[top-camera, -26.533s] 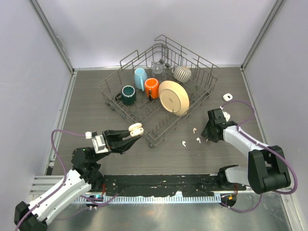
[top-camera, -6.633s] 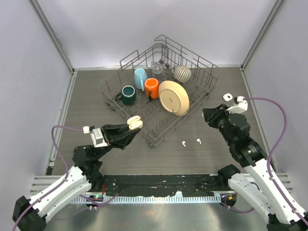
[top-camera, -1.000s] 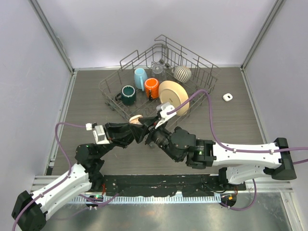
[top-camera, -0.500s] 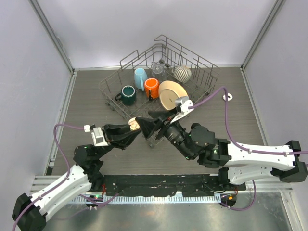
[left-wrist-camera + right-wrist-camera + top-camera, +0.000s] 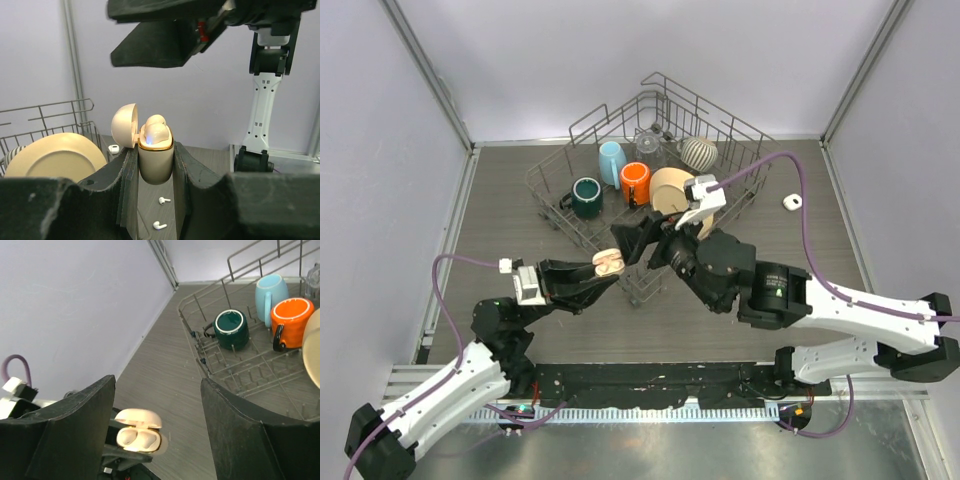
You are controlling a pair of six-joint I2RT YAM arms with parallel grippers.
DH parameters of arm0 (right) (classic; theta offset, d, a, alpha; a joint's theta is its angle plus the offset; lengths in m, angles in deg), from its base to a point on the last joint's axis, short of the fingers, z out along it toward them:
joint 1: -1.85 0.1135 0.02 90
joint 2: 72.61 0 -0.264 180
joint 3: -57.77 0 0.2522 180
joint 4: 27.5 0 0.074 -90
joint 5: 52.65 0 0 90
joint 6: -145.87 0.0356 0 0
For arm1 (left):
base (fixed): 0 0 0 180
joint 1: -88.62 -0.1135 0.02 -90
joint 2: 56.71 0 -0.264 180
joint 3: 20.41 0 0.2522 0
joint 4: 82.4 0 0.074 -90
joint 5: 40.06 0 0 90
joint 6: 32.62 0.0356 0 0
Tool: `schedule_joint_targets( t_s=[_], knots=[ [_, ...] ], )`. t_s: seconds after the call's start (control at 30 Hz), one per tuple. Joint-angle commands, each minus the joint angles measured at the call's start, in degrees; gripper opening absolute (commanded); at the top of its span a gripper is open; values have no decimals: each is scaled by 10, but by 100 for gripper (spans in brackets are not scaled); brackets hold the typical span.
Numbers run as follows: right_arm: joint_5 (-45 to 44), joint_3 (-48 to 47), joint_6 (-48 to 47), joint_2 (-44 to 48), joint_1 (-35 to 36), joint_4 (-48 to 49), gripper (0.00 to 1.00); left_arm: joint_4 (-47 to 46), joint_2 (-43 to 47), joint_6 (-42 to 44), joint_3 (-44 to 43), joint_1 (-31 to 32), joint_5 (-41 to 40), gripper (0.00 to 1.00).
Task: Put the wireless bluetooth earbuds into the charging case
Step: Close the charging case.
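Observation:
The cream charging case (image 5: pixel 155 162) stands upright between my left gripper's (image 5: pixel 155 156) fingers, lid (image 5: pixel 124 125) flipped open. A glossy white earbud (image 5: pixel 157 132) sits in its top. Two more earbuds (image 5: pixel 164 200) (image 5: pixel 159 225) lie on the table below. From above, the case (image 5: pixel 608 262) is held over the table by the left gripper (image 5: pixel 599 268), near the rack's front corner. My right gripper (image 5: pixel 642 240) is open just beyond and above it, holding nothing. In the right wrist view the open case (image 5: pixel 139 437) shows below the spread right gripper (image 5: pixel 157 395).
A wire dish rack (image 5: pixel 725 116) at the back holds a teal mug (image 5: pixel 587 197), an orange mug (image 5: pixel 636 182), a blue mug (image 5: pixel 611 160) and a cream plate (image 5: pixel 670 190). A small white object (image 5: pixel 792 201) lies at the right. The right arm spans the table's middle.
My right gripper has opened and drawn back from the case toward the rack. The left gripper still holds the case, which has shifted only slightly.

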Motion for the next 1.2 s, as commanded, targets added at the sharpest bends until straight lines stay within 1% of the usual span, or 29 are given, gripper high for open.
schedule_joint_targets(
  t_s=[0.0,0.03,0.07,0.1,0.2,0.67,1.17],
  knots=[
    [90,-54,84,-24,-65,-120,75,-5,-5,13,-31,0,33,0],
    [109,-60,90,-29,-76,-130,75,-5,-5,13,-32,0,34,0],
    [148,-63,100,-37,-88,-144,75,-5,-5,13,-33,0,35,0],
    [162,-66,103,-42,-103,-151,74,-5,-5,13,-32,0,36,0],
    [196,-69,109,-55,-113,-159,75,-1,-4,12,-34,0,39,0],
    [256,-50,96,-56,-117,-154,75,5,-13,15,-36,0,35,0],
    [287,-16,87,-34,-117,-157,75,7,-14,19,-33,0,16,0]
  ],
)
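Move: The charging case, lid open and both earbuds in it, is already held at the left fingertips, about 1 cm ahead of that hand point, 2 cm right and 1 cm above. From the right hand it lies some 4 cm left, level fore-and-aft, and 8 cm below. The cream plate stands about 16 cm ahead of the right hand and 9 cm to its right, the orange mug 22 cm straight ahead, both some 20 cm lower. The open right hand sinks about 7 cm, tipping fingers down, and brings one finger against the case's lid. ##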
